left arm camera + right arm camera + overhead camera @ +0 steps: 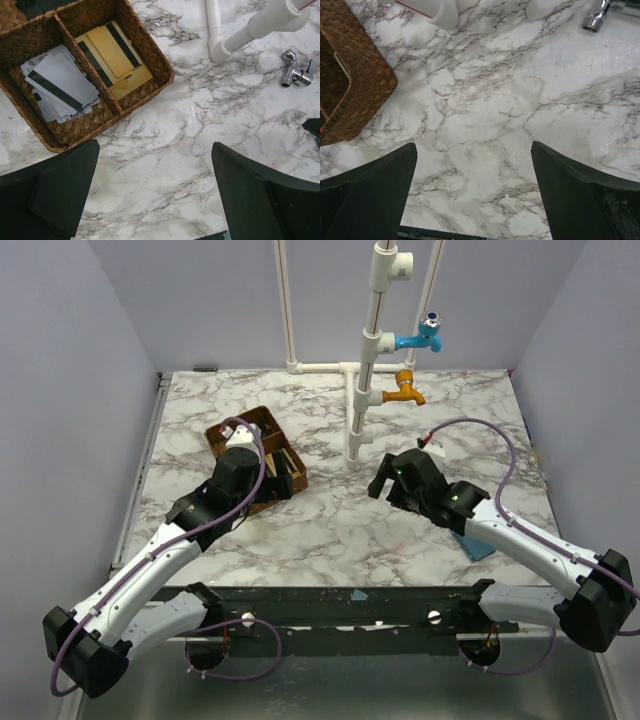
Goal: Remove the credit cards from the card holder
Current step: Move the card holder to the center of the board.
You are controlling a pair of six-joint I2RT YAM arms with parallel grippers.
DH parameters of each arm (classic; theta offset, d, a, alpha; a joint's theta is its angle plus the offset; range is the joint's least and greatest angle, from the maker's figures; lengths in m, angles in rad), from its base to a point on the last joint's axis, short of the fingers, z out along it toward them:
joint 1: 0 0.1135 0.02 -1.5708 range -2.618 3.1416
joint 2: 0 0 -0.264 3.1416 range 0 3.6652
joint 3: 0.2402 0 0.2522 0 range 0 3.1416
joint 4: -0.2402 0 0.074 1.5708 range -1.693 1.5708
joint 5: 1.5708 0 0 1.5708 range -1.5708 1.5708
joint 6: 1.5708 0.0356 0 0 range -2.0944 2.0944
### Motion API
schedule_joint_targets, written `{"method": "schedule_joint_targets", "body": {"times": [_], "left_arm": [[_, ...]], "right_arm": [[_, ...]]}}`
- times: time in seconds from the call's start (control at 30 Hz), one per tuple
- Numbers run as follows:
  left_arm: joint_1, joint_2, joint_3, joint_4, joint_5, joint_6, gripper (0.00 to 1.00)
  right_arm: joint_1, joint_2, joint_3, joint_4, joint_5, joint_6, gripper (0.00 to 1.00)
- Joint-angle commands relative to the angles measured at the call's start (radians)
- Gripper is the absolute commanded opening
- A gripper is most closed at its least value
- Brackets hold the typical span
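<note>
The blue card holder [478,546] lies flat on the marble near the front right, partly hidden under my right forearm. Several pale grey-white credit cards [60,85] with black stripes lie stacked in the left compartment of the brown woven basket [150,55]. My left gripper [155,165] hovers just in front of that basket, open, with only bare marble between its fingers. My right gripper [474,155] is open and empty too, over the middle of the table [392,472], to the left of the card holder.
Yellow striped cards [115,50] fill the basket's right compartment. A white pipe stand [362,390] with a blue tap [425,337] and an orange tap [405,392] rises at the back centre. A small chrome fitting [295,70] lies near its foot.
</note>
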Motion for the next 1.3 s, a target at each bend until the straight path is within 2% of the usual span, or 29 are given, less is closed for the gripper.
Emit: {"method": "schedule_joint_targets", "body": {"times": [0.0, 0.13, 0.4, 0.57, 1.1, 1.27], "left_arm": [[0.002, -0.008, -0.003, -0.007, 0.047, 0.015, 0.98], [0.002, -0.002, -0.001, -0.016, 0.051, 0.020, 0.99], [0.004, -0.026, -0.024, -0.006, 0.055, 0.018, 0.98], [0.004, -0.031, -0.027, -0.002, 0.073, 0.014, 0.98], [0.004, -0.002, 0.003, -0.039, 0.094, -0.004, 0.98], [0.004, -0.007, 0.000, -0.020, 0.119, -0.010, 0.98]], "right_arm": [[-0.001, -0.009, 0.027, -0.109, 0.077, 0.076, 1.00], [-0.034, 0.006, 0.027, -0.219, 0.086, 0.132, 1.00], [-0.234, -0.052, -0.004, -0.382, 0.077, 0.195, 1.00], [-0.421, -0.085, -0.036, -0.406, 0.006, 0.159, 1.00], [-0.729, -0.151, -0.032, -0.519, 0.028, 0.114, 1.00], [-0.827, -0.142, -0.077, -0.517, -0.016, 0.096, 1.00]]}}
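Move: The blue card holder lies about 26 cm to the right of the right gripper, some 4 cm farther back and roughly 14 cm below it. The metal tap is on the table about 14 cm ahead and 12 cm right of this gripper; the foot of the upright white pipe is some 19 cm ahead and 7 cm left. From the left gripper the card holder lies about 50 cm right, 5 cm back and 19 cm below. Swing the open right gripper about 24 cm to the right, in towards the card holder, easing back late in the sweep. On the way turn the wrist clockwise by some 50 degrees and tip the fingers further down, sinking slightly early on; keep the fingers wide open and well clear of the table. ##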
